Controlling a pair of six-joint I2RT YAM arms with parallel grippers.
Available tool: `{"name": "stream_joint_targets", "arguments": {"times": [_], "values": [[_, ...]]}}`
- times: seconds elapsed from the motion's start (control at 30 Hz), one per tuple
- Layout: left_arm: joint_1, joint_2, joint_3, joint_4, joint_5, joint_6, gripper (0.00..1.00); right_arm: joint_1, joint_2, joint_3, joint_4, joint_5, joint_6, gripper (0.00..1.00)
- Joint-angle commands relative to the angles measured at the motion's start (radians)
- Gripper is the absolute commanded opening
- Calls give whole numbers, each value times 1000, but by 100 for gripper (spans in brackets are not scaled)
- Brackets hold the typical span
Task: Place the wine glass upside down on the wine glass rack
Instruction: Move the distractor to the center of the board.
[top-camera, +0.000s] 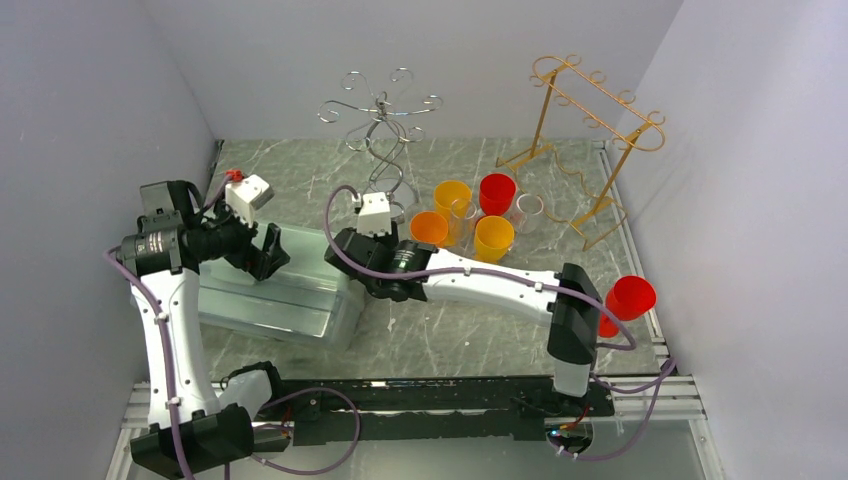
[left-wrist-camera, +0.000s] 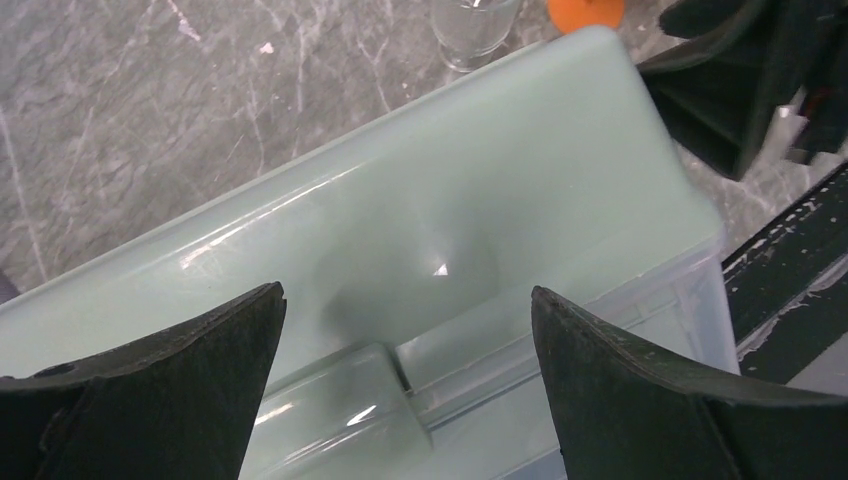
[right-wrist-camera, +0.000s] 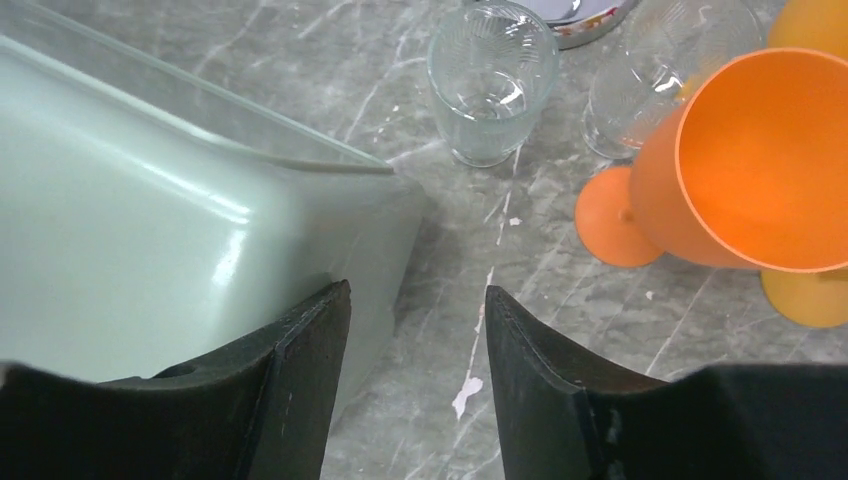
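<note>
Several plastic wine glasses stand upright in a cluster mid-table: an orange one (top-camera: 429, 228) (right-wrist-camera: 760, 160), two yellow ones (top-camera: 493, 237) and a red one (top-camera: 497, 192). Behind them stand a silver wire rack (top-camera: 380, 120) and, back right, a gold rack (top-camera: 590, 130). My right gripper (top-camera: 348, 252) (right-wrist-camera: 415, 295) hangs low over the table just left of the orange glass. It is open and holds nothing. My left gripper (top-camera: 268, 252) (left-wrist-camera: 408, 292) is wide open above the box, also empty.
A translucent box (top-camera: 290, 295) (left-wrist-camera: 450, 180) (right-wrist-camera: 150, 220) lies at the left, its corner near the right gripper's left finger (right-wrist-camera: 300, 380). Small clear glasses (right-wrist-camera: 490, 80) (top-camera: 528, 212) stand among the cluster. Another red wine glass (top-camera: 628, 298) stands beside the right arm's elbow by the right wall.
</note>
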Motion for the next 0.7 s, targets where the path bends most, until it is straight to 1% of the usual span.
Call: {"name": "stream_joint_targets", "arguments": {"times": [0.0, 0.1, 0.17, 0.27, 0.33, 0.57, 0.67], "values": [[-2, 0, 23, 86, -69, -39, 99, 35, -138, -42, 100, -6, -44, 53], [-2, 37, 17, 211, -150, -98, 99, 84, -201, -106, 118, -8, -46, 46], [-2, 85, 34, 276, -223, -109, 99, 127, -225, -153, 151, -19, -60, 42], [0, 183, 103, 307, -320, -108, 99, 201, -233, -204, 198, -51, -99, 37], [2, 240, 150, 331, -360, -112, 99, 233, -231, -228, 229, -80, -131, 34], [4, 365, 217, 453, -478, -114, 99, 252, -259, -331, 384, -304, -222, 22], [4, 408, 204, 505, -564, -91, 99, 249, -241, -327, 411, -376, -267, 18]]}}
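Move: The distractor, the big pale green box, is right beside my right hand: its right end is only about 4 cm to the left, its middle some 27 cm left, 5 cm back and 10 cm lower. A clear glass stands about 7 cm ahead and 1 cm left of that hand, 14 cm down, and the orange goblet 11 cm right and 4 cm ahead, 12 cm down. From my left hand the box's middle is about 6 cm left, 1 cm back and 18 cm below. I pull my right hand back about 15 cm from beside the box's right end towards its near right corner, arching up some 4 cm and down again, drifting left late, turning 30 degrees counter-clockwise and nearly shutting the half-open fingers. Meanwhile my left hand, wide open, sweeps forward and left at level height over the box towards its far left corner, turning counter-clockwise, left side rising. ##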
